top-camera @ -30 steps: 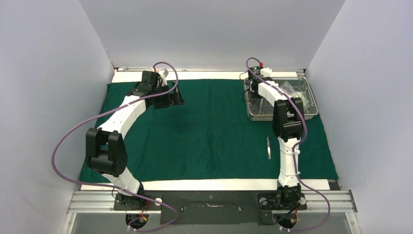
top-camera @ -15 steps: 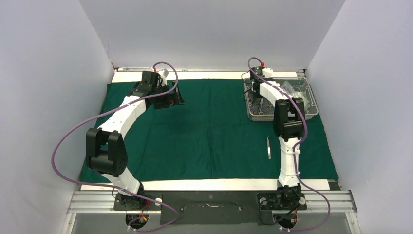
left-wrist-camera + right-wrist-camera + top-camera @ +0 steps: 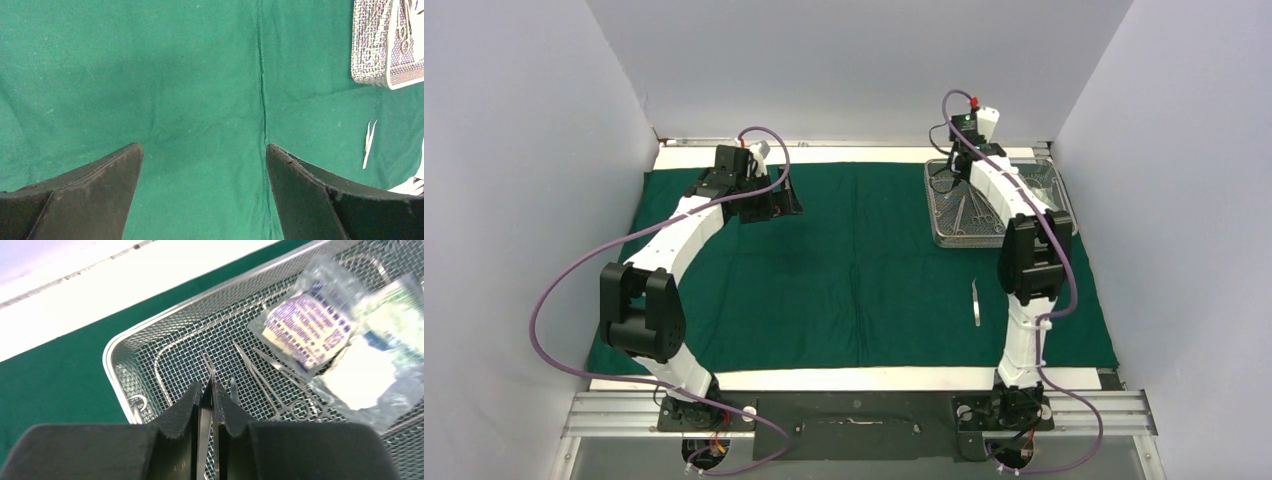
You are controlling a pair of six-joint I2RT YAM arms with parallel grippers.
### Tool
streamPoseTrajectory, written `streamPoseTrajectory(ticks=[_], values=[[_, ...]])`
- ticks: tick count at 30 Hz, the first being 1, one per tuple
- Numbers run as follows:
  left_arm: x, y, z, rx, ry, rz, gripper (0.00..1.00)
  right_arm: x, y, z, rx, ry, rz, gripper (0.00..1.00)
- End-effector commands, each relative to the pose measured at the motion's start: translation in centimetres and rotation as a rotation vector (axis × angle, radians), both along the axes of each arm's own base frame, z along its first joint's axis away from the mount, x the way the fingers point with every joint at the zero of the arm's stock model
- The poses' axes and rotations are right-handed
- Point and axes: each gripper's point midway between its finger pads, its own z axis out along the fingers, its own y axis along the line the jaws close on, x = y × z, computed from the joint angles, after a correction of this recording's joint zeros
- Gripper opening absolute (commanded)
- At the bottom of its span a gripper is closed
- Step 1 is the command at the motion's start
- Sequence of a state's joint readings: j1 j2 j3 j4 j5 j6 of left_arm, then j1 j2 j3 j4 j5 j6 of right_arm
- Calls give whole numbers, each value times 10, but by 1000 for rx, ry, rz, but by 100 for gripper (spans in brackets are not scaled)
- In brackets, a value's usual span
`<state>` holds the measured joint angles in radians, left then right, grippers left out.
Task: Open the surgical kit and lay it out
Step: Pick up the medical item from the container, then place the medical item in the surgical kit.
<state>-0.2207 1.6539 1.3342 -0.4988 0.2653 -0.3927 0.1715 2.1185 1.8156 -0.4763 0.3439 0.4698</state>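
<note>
The dark green drape [image 3: 854, 270] lies spread flat over the table. On its far right stands the wire-mesh tray [image 3: 929, 205]. Above the tray's left end, my right gripper [image 3: 957, 172] is shut on thin steel tweezers [image 3: 206, 415], whose tip points down at the mesh. In the tray [image 3: 115, 347] lie ring-handled forceps [image 3: 280, 385] and clear gauze packets [image 3: 310, 327]. A second pair of tweezers [image 3: 975, 302] rests on the drape in front of the tray. My left gripper [image 3: 774, 205] hovers wide open over the drape's far left [image 3: 175, 75], with nothing between its fingers.
White table edges [image 3: 854, 155] border the drape at the back and front. Grey walls close in both sides and the rear. A crease [image 3: 262, 90] runs down the drape's middle. The tray [image 3: 372, 50] and loose tweezers [image 3: 369, 142] show at the right of the left wrist view.
My right gripper has closed on tweezers in the tray and risen, with its wrist swinging toward the back wall. The left arm has not moved.
</note>
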Motion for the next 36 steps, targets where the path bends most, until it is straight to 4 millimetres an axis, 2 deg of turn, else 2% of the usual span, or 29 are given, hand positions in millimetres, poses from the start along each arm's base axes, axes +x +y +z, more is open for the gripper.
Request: streamPoseTrajectory(ticks=[1,6,11,15,21,27,30,36], values=[[7,1,32,-1,-84,-10,91,-14,-8,77,-46,-108,71,5],[5,-1,32,-12,-73,-16,91,-50,1,88,-55,-59,265,5],[3,-2,28,-16,-66,-19,91,-104,6,83,-50,41,357,5],[4,-3,27,-20,-62,-15,91,-147,20,75,15,103,378,5],[3,-6,24,-40,-54,-19,90,-206,36,53,26,217,421,5],[3,-8,25,-43,-53,-19,90,-252,45,-1,56,380,379,5],[1,-9,25,-43,-55,-21,90,-262,37,-23,5,440,354,5],[0,-8,26,-31,-57,-22,90,-250,29,-39,-98,454,382,5]])
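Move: The right hand holds a second pair of tweezers over the container; the bare cloth they are taken to lies about 31 cm back, 3 cm to its left and 12 cm below. The laid tweezers rest some 4 cm right of that spot. The container's middle is about 6 cm back and 9 cm right, 10 cm below. For the left hand, the spot lies roughly 16 cm back and 37 cm right. Right hand lifts the gripped tweezers 8 cm, swings 27 cm back over the container, then sinks beside the laid tweezers. ##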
